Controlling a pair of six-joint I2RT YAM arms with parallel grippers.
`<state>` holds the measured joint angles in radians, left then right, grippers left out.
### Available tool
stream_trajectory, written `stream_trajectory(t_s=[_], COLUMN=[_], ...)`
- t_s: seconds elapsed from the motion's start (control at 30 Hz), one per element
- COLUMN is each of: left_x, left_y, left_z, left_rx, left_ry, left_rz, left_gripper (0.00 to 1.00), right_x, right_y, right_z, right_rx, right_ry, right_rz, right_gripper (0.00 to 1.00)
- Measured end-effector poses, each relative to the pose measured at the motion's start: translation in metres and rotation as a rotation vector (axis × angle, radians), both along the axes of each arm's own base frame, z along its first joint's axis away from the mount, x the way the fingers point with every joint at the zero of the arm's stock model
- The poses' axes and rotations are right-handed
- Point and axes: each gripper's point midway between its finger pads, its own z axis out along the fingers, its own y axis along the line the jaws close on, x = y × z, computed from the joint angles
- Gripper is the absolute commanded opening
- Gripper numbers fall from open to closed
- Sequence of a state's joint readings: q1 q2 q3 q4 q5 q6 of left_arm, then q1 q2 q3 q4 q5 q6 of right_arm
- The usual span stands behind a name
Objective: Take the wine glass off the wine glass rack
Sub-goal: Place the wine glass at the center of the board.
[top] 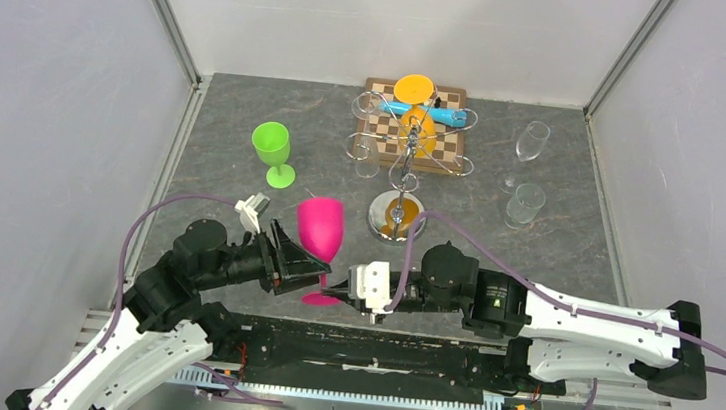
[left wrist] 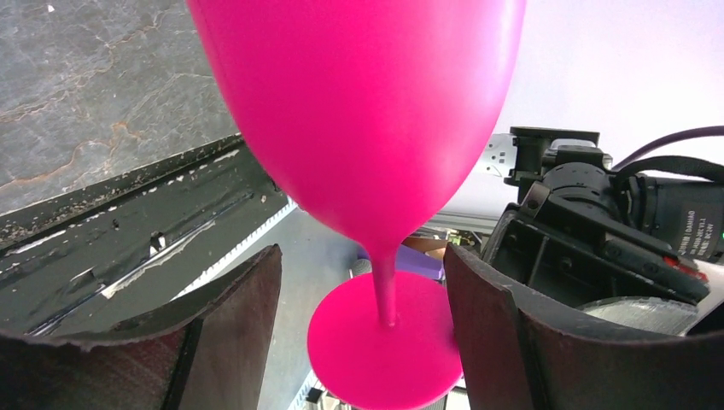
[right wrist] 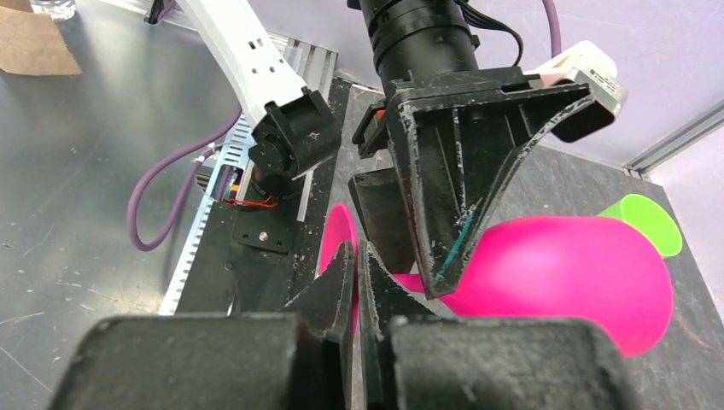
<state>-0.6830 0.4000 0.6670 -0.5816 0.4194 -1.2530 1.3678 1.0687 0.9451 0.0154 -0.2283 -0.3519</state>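
Note:
The pink wine glass (top: pixel 321 229) is off the wine glass rack (top: pixel 406 159) and is held in the air near the table's front edge. My right gripper (top: pixel 348 299) is shut on the rim of its round foot (right wrist: pixel 335 243); a sliver of pink shows between my closed fingers (right wrist: pixel 357 249). My left gripper (top: pixel 304 272) is open, with one finger on each side of the thin stem (left wrist: pixel 384 290). Its right-hand finger (left wrist: pixel 491 316) stands against the foot's edge (left wrist: pixel 384 350). An orange glass (top: pixel 415 100), a blue one and clear ones hang on the chrome rack.
A green glass (top: pixel 271 144) stands upright left of the rack. A chessboard (top: pixel 444 158) lies under the rack's far side. Two clear glasses (top: pixel 525 203) stand at the right. The black mounting rail (top: pixel 375 352) runs along the near edge, just in front of the pink foot.

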Motion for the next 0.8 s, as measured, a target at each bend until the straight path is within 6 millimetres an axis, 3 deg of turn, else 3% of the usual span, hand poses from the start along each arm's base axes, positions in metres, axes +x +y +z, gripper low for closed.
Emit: stream_trajectory(t_s=[0.17, 0.47, 0.63, 0.8], left_x=[0.002, 0.004, 0.003, 0.002], left_y=[-0.002, -0.009, -0.011, -0.012], left_z=[0.004, -0.007, -0.003, -0.001], left_rx=[-0.020, -0.044, -0.062, -0.070], left_ry=[-0.008, 0.008, 0.005, 0.001], left_rz=[0.002, -0.019, -0.031, -0.040], left_gripper=[0.65, 0.28, 0.02, 0.02], right_x=[-0.003, -0.001, 0.002, 0.002], right_y=[0.005, 0.014, 0.015, 0.016], right_z=[0.001, -0.003, -0.006, -0.007], right_rx=[0.009, 0.009, -0.002, -0.003], right_ry=[-0.025, -0.050, -0.061, -0.066], right_rz=[-0.003, -0.030, -0.052, -0.057], right_gripper=[0.00, 0.00, 0.00, 0.01])
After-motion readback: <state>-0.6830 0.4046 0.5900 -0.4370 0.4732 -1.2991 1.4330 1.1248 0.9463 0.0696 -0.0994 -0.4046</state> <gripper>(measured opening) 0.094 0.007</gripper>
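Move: Just to the left hand's right, about 3 cm off, 1 cm ahead and 2 cm above its point, is the middle of the pink wine glass, its stem between the open fingers. The right hand pinches its foot; from there the glass's middle lies 6 cm ahead, 1 cm left and 4 cm up. From the left hand, the wine glass rack stands some 17 cm ahead and 17 cm right, 5 cm lower; the green glass some 25 cm ahead, 13 cm left, 18 cm lower. Closing from wide open almost to shut, the left fingers pinch the pink glass's stem just under the bowl while that hand edges about 1 cm to the right. The right hand, keeping its shut grip on the foot, brings the glass some 1.5 cm left towards the left gripper, sinking slightly, and then eases to a stop. ##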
